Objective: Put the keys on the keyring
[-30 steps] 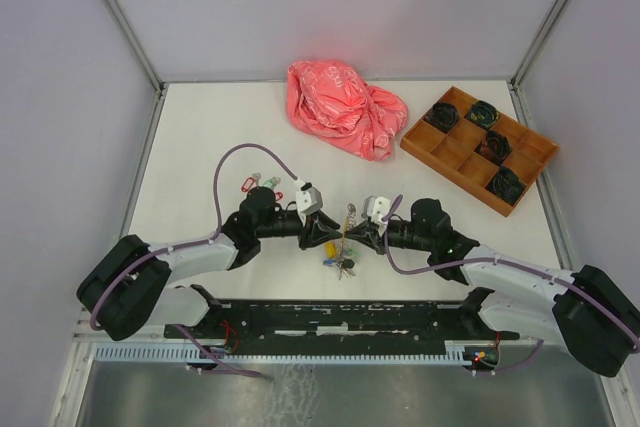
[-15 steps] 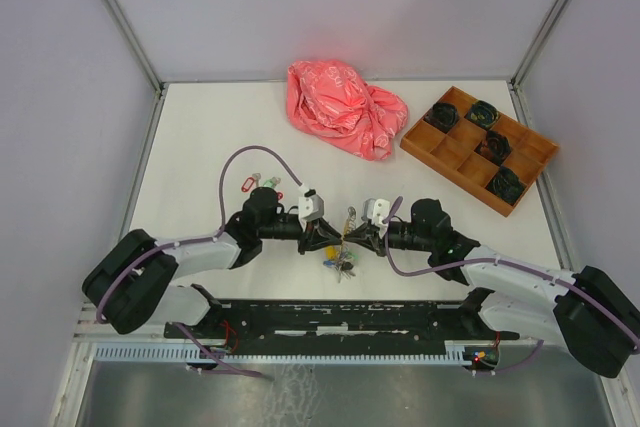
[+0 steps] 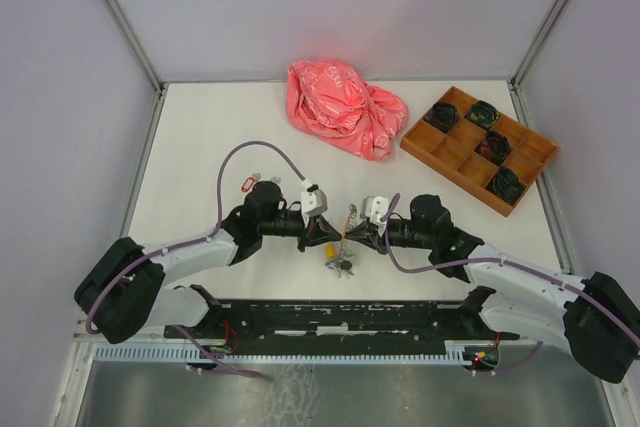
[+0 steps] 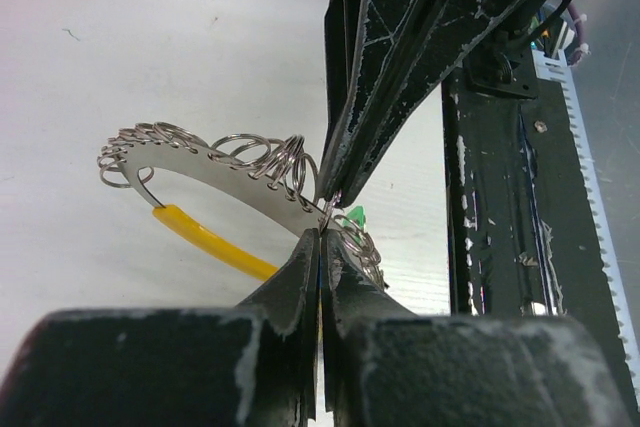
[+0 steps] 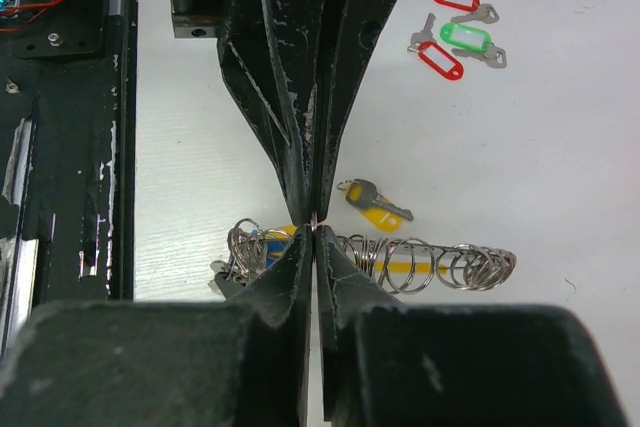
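Observation:
The keyring (image 4: pixel 235 187) is a thin silver band strung with many small wire loops, partly yellow (image 4: pixel 205 240); it hangs just above the table between my two arms (image 3: pixel 350 215). My left gripper (image 4: pixel 322 233) is shut on it. My right gripper (image 5: pixel 314 231) is shut on it too, tip to tip with the left one. Several keys (image 3: pixel 340 265) dangle from it, one with a blue tag (image 5: pixel 268 243) and one with a green tag (image 4: pixel 353 217). A yellow-tagged key (image 5: pixel 376 204) lies under it. Red- and green-tagged keys (image 5: pixel 455 39) lie loose behind the left arm (image 3: pixel 258 181).
A crumpled pink plastic bag (image 3: pixel 345 107) lies at the back centre. A brown compartment tray (image 3: pixel 455 152) with black items stands at the back right. The black rail (image 3: pixel 330 317) runs along the near edge. Grey walls enclose the table.
My left gripper has closed its jaws on the keyring and come up against the right gripper's tips. The right gripper has stayed shut in place.

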Controlling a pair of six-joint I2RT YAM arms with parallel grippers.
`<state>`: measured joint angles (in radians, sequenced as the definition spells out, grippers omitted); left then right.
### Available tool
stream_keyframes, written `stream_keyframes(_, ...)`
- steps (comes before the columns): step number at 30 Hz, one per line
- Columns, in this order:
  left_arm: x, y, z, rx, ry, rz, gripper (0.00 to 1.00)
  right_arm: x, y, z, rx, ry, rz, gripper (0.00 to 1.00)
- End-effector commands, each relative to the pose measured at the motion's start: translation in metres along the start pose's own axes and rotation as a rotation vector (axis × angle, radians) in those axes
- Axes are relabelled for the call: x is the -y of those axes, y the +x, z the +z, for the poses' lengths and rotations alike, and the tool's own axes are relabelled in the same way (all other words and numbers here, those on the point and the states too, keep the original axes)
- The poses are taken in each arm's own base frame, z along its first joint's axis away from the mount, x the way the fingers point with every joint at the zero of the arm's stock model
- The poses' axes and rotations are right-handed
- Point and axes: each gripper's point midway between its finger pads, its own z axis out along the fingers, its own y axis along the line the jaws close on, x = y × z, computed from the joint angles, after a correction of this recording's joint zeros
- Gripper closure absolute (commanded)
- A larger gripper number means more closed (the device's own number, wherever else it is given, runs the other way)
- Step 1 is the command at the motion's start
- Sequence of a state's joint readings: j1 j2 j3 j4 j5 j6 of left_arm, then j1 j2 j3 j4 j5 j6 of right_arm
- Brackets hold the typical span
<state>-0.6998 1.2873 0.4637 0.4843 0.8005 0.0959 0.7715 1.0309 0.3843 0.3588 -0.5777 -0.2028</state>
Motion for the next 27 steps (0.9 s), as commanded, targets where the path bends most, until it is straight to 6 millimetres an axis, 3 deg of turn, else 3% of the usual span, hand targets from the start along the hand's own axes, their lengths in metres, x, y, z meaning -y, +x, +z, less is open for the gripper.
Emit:
stream_keyframes(1,-0.012,-0.025,-0.006,0.011,-0.087,0.038,0.97,0.006,-0.018,-0.005,-0.021,0.014,-0.034,0.88)
stream_keyframes(6,-0.016,-0.023,-0.010,-0.054,-0.162,0.013,0.97,0.008,-0.014,-0.010,-0.096,0.012,-0.040,0.71)
stream_keyframes(13,-0.015,-0.020,-0.007,-0.117,-0.193,0.011,0.97,0.013,-0.014,-0.007,-0.112,0.017,-0.050,0.67)
stream_keyframes(18,-0.024,-0.012,-0.007,-0.137,-0.246,-0.022,0.97,0.029,-0.007,-0.005,-0.142,0.108,0.002,0.61)
stream_keyframes(22,-0.036,-0.001,-0.010,-0.131,-0.355,-0.135,0.79,0.042,0.002,-0.008,-0.175,0.237,0.160,0.45)
stream_keyframes(25,-0.037,0.003,-0.010,-0.126,-0.384,-0.209,0.76,0.053,0.002,-0.014,-0.193,0.348,0.309,0.38)
stream_keyframes(27,-0.039,0.004,-0.011,-0.117,-0.416,-0.261,0.73,0.054,0.000,-0.015,-0.211,0.366,0.356,0.23)
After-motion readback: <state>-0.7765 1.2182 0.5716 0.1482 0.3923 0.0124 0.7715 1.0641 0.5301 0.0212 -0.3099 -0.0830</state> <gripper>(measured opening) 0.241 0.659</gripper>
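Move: Between the almost touching fingertips, pinched at a wire coil, stands the tilted keyring; its middle lies about 3 cm ahead of each hand and some 3 cm lower, 1 cm to the left hand's right and level sideways with the right hand. The bunch of threaded keys is roughly 5 cm back from either hand, straight below sideways. A loose yellow-tagged key lies about 8 cm to the left hand's left, 1 cm ahead. Spreading its fingers first, the right hand lets go of the keyring and dips its tips while the left stays shut; then the left opens slightly and lets go too. Both swing their fingertips forward and down over the keyring, each travelling about 3 cm forward, the right also backing off to its right and sinking about 2 cm, the left easing left. ##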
